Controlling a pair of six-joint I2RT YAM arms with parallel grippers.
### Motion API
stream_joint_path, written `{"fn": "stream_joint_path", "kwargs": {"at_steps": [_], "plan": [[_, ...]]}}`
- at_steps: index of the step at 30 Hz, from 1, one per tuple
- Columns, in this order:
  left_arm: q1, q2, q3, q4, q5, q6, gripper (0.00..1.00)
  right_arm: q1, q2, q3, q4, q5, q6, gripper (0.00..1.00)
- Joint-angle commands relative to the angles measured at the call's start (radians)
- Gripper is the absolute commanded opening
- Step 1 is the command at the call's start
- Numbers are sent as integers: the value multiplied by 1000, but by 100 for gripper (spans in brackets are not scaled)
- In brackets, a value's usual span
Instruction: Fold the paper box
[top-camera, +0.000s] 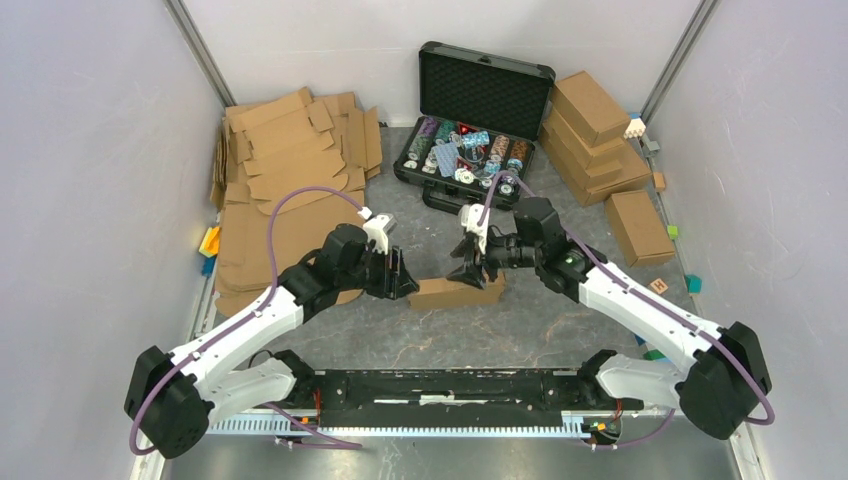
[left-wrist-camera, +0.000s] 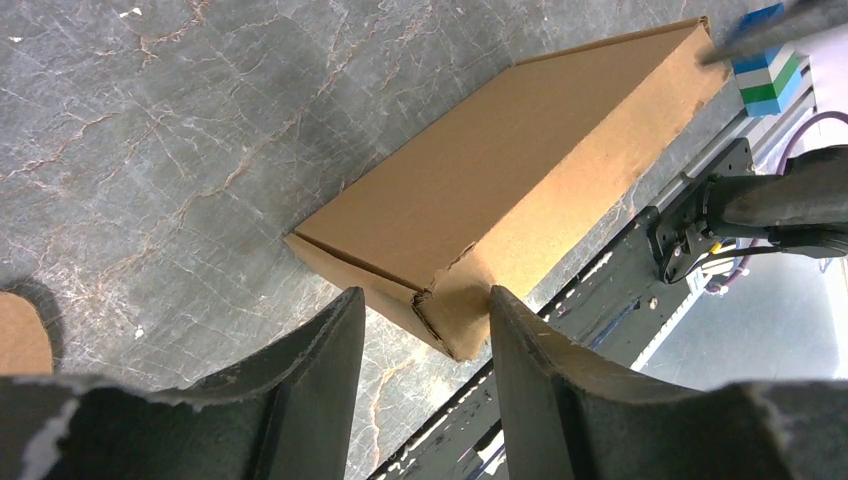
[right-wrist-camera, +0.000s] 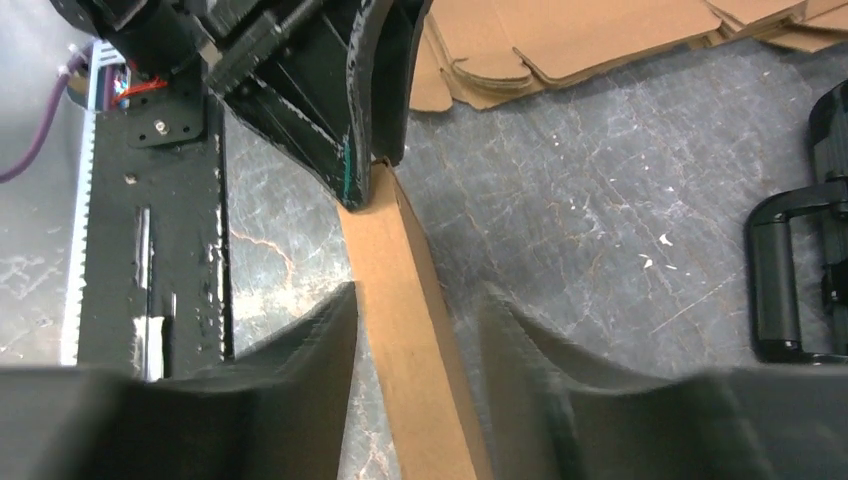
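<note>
The paper box (top-camera: 455, 292) is held up off the grey table between my two grippers as a shut, shallow brown box. In the left wrist view the box (left-wrist-camera: 500, 190) points a frayed corner into my left gripper (left-wrist-camera: 425, 320). That gripper is closed on the box; its right finger touches the box's side and its left finger the opposite side. My right gripper (right-wrist-camera: 422, 295) is open and straddles the other end of the box (right-wrist-camera: 395, 250), with a gap at the right finger. From above, the left gripper (top-camera: 405, 275) is at the box's left end and the right gripper (top-camera: 478, 265) over its right end.
A pile of flat cardboard blanks (top-camera: 290, 160) lies at the back left. An open black case (top-camera: 470, 150) of chips stands behind the box. Finished brown boxes (top-camera: 595, 140) are stacked at the back right, with one more (top-camera: 638, 227) beside them. The black base rail (top-camera: 450, 385) runs along the near edge.
</note>
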Motion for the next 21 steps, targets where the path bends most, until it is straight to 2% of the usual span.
{"fn": "stream_joint_path", "kwargs": {"at_steps": [1,4,8,12,14,16,21], "plan": [[3,13,-4,-7,-20,44,56,-2,-77,-50,162,36,344,33],[3,23,3,-3,-18,50,56,-2,-100,-119,229,-11,494,0],[3,35,1,8,-13,55,57,-2,-95,-168,255,-34,628,0],[3,43,-3,15,-11,61,57,-5,-113,-284,468,-62,802,0],[3,49,-7,23,-8,62,57,-22,-105,-323,524,-54,841,0],[3,55,-8,22,-8,64,56,-59,-86,-340,526,-53,841,0],[3,61,-11,26,-13,64,56,-184,-44,-465,683,-73,949,0]]}}
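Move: Just under the right hand's spread fingers lies the narrow paper box, its middle about 3 cm back, 1 cm to the right and some 8 cm below. The open black case stands roughly 25 cm ahead of that hand, 3 cm to its right and 12 cm lower. From the left hand, which is at the box's left end, the box's middle is level with it, about 9 cm to the right and 4 cm lower. Shutting its fingers on nothing while lifting clear of the box top, the right hand draws back about 4 cm, then sinks some 5 cm down the robot-facing side and finally swings forward and right by 2 cm each, closed tips coming against that side. The wrist rolls about 45 degrees, forward edge down. The left hand keeps its half-open fingers at the left corner, easing 1 cm forward and right. ##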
